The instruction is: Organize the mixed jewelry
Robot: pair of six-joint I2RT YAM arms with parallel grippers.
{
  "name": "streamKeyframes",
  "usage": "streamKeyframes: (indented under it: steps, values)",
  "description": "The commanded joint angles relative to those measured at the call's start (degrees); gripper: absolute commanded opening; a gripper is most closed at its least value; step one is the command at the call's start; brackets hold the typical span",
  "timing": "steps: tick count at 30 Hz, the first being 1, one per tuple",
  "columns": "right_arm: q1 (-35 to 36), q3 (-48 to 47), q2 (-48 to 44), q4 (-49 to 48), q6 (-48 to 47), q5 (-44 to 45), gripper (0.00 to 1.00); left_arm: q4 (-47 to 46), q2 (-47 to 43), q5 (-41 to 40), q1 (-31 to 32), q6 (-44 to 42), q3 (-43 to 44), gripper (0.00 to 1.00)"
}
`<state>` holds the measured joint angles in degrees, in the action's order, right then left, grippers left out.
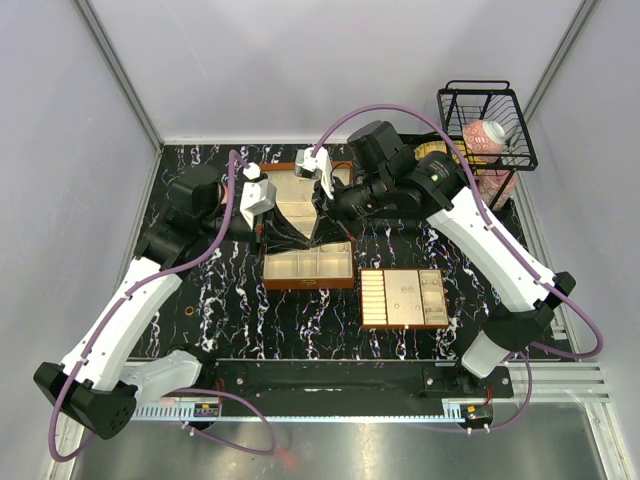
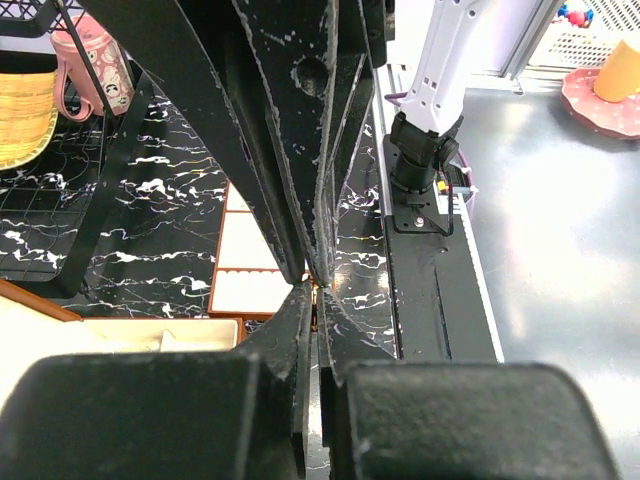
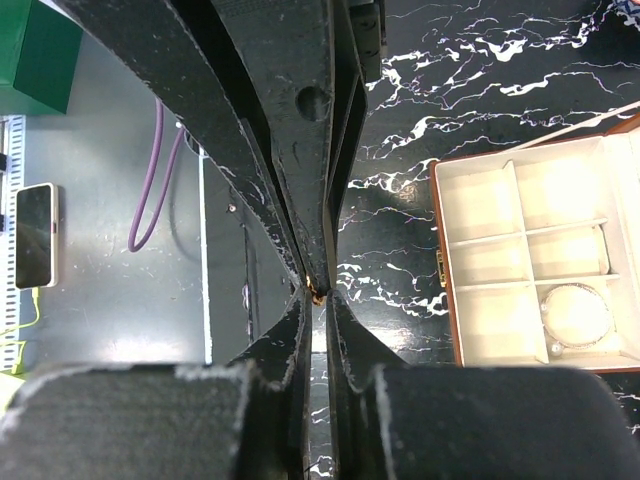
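My left gripper (image 1: 308,243) and right gripper (image 1: 318,237) meet tip to tip just above the open brown wooden box (image 1: 308,281). A tiny coppery-gold piece (image 3: 316,293) sits pinched where the tips touch; it also shows in the left wrist view (image 2: 318,286). The left gripper (image 2: 316,290) has its jaws closed on it. The right gripper (image 3: 318,294) has its jaws nearly together on the same piece. A silvery wire hoop (image 3: 577,310) lies in a cream compartment of the box. A tiny coppery ring (image 1: 192,312) lies on the black marbled table at the left.
The box lid (image 1: 295,190) stands open behind the grippers. A flat cream compartment tray (image 1: 404,322) lies to the right of the box. A black wire basket (image 1: 487,95) with a pink item stands at the back right.
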<state>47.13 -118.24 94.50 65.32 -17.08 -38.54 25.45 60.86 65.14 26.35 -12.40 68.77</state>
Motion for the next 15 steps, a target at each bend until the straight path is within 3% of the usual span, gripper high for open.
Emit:
streamKeyframes:
  steps: [1,2,6,9,15]
  values:
    - [0.2,0.6,-1.2,-3.1,0.4,0.5,0.00,-6.5,-0.3,-0.3,0.2,1.3,0.5,0.08]
    - [0.2,0.7,-1.4,-3.2,0.1,1.0,0.00,-6.4,-0.4,-0.4,0.2,1.3,0.4,0.15]
    - [0.2,1.3,-2.6,-3.0,-0.1,2.7,0.00,-6.3,-0.7,-0.8,-0.2,1.2,0.0,0.30]
    - [0.2,1.8,-3.2,-3.1,-0.2,3.4,0.00,-6.3,-0.9,-1.0,-0.4,1.2,0.0,0.36]
    - [0.2,2.4,-3.5,-3.1,-0.3,2.9,0.00,-6.2,-0.7,-1.8,-0.5,1.1,0.1,0.37]
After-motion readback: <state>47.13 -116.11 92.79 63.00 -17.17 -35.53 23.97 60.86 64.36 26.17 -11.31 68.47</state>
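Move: The small gold ring is right at my left fingertips and right at my right ones, both grippers pinching it. The open jewelry box's compartments lie about 13 cm ahead of my left hand, level with it sideways and some 32 cm down. The low divided tray is about 3 cm ahead, 19 cm to that hand's right and roughly 34 cm down. I open my left fingers a bit over a third of the way, letting go of the ring, while my left arm stays practically in place. My right hand keeps its pinch on the ring high over the table and eases it barely 1 cm forward. ##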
